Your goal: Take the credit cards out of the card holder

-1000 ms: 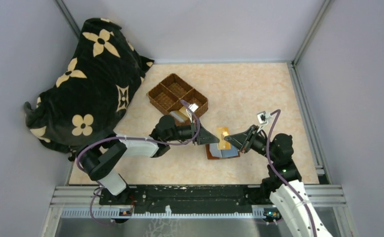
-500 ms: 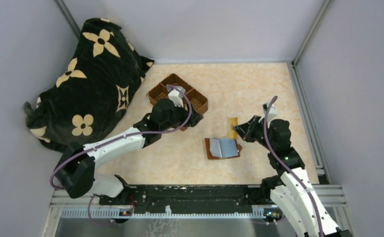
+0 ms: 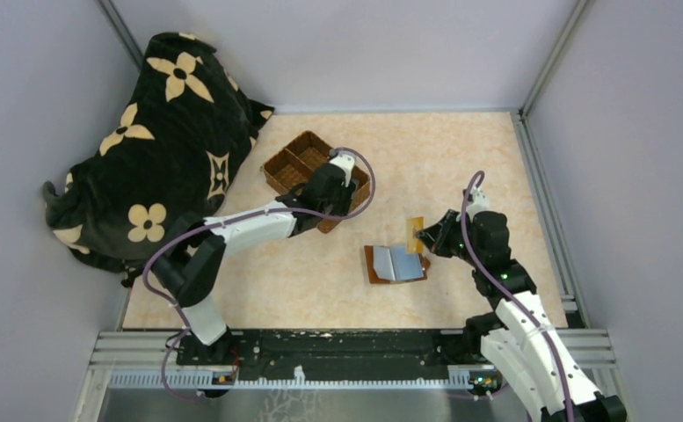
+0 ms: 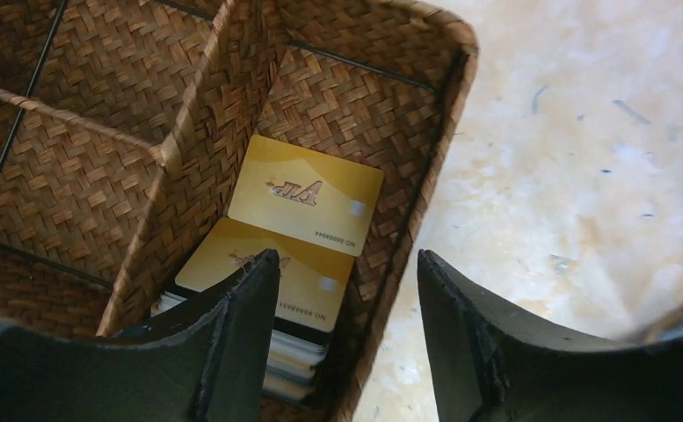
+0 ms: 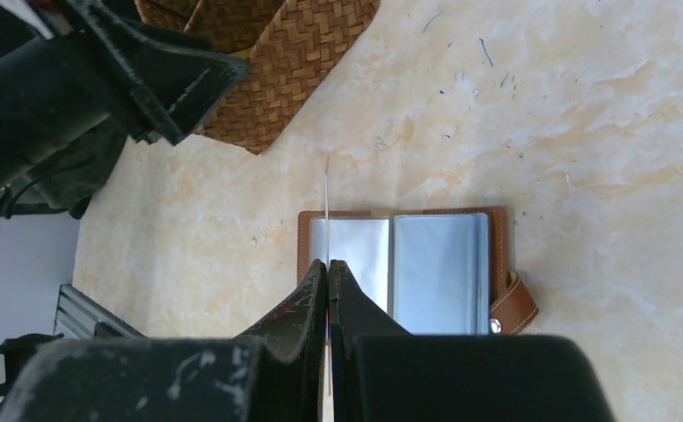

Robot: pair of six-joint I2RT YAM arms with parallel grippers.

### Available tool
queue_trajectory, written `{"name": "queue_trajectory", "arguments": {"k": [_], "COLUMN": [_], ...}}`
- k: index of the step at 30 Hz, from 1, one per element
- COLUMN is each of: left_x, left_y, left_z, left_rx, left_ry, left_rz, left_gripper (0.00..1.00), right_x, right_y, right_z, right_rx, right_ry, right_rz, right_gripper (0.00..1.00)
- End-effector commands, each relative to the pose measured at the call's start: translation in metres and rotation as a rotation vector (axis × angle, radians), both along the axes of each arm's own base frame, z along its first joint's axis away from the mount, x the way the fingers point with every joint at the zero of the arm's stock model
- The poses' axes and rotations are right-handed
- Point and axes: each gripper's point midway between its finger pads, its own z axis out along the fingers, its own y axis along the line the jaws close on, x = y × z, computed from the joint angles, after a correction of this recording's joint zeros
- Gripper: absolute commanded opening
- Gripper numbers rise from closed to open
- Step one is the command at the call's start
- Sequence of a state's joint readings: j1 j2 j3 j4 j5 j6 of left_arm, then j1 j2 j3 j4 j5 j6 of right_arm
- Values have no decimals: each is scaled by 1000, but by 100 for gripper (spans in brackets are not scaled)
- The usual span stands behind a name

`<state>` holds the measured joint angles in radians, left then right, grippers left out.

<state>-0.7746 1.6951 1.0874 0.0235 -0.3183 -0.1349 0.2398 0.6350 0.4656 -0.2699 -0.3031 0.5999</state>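
The card holder (image 3: 395, 263) lies open on the table, brown outside with grey-blue sleeves (image 5: 434, 264). My right gripper (image 3: 425, 236) hovers high near its back right corner, shut (image 5: 329, 262) on a gold credit card (image 3: 416, 234) that shows edge-on (image 5: 327, 202) in the right wrist view. My left gripper (image 3: 337, 200) hangs open (image 4: 348, 257) over the right compartment of the wicker basket (image 3: 298, 163), nothing between its fingers. Below it, two gold cards (image 4: 307, 193) top a stack of cards (image 4: 285, 356) in that compartment.
A black bag with tan flower prints (image 3: 153, 149) fills the far left. The basket's wall (image 4: 355, 97) stands close under my left fingers. Metal rails (image 3: 544, 202) edge the table on the right.
My left arm swung from the card holder back to the basket and its jaws opened. My right gripper lowered the gold card and drew back slightly right.
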Motion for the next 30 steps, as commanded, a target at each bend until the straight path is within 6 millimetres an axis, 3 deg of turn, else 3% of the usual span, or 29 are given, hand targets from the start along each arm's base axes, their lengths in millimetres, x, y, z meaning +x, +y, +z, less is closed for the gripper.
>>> {"name": "queue_trajectory", "arguments": {"k": [1,8,12,19,24,30], "left_x": [19,17,12,0,-14,-45], "left_y": [1,-14,-14,-18,-26,-37], "left_z": [-8,-31,-36,-43,-41,-26], "left_rx": [131,126,101,76,28,-73], "left_ry": [-33,25,58,92,138,187], "left_rz": [-2,-88,-102,-163,-208,-274], "left_gripper": [65,57,40,0,0,0], "right_x": [5,7,7,7,7,9], "right_y": [-3,-6,-6,-7,-8,-8], "right_z": [13,8,7,4,9,12], "right_rx": [-28,-42,-42,-42,-41,-41], "right_ry": [-58,-45,-42,-34,-42,-47], "right_rz": [-3,-11,-14,-16,-20,-22], "right_gripper": [0,0,0,0,0,0]}}
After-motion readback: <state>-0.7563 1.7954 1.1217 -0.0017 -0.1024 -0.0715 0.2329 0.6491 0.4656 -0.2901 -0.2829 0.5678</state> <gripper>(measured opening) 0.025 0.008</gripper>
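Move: The left gripper is open just above the wicker basket's near right wall: the rim spot to grip is about 1 cm ahead, 2 cm to its right and 5 cm below. The gold cards inside lie some 4 cm ahead, 1 cm left and 9 cm down; the open card holder is roughly 14 cm back and 12 cm right, 11 cm below. From the right hand, that rim spot lies about 11 cm ahead, 15 cm left and 8 cm below. Lower the left gripper about 4 cm so the fingers straddle the basket's near right wall, easing slightly forward first, then shut them to pinch the rim. While closing, drift some 2 cm right and turn about 10 degrees clockwise, then draw back with the rim held, about 2 cm in all. Keep the right fingers shut on their card. ##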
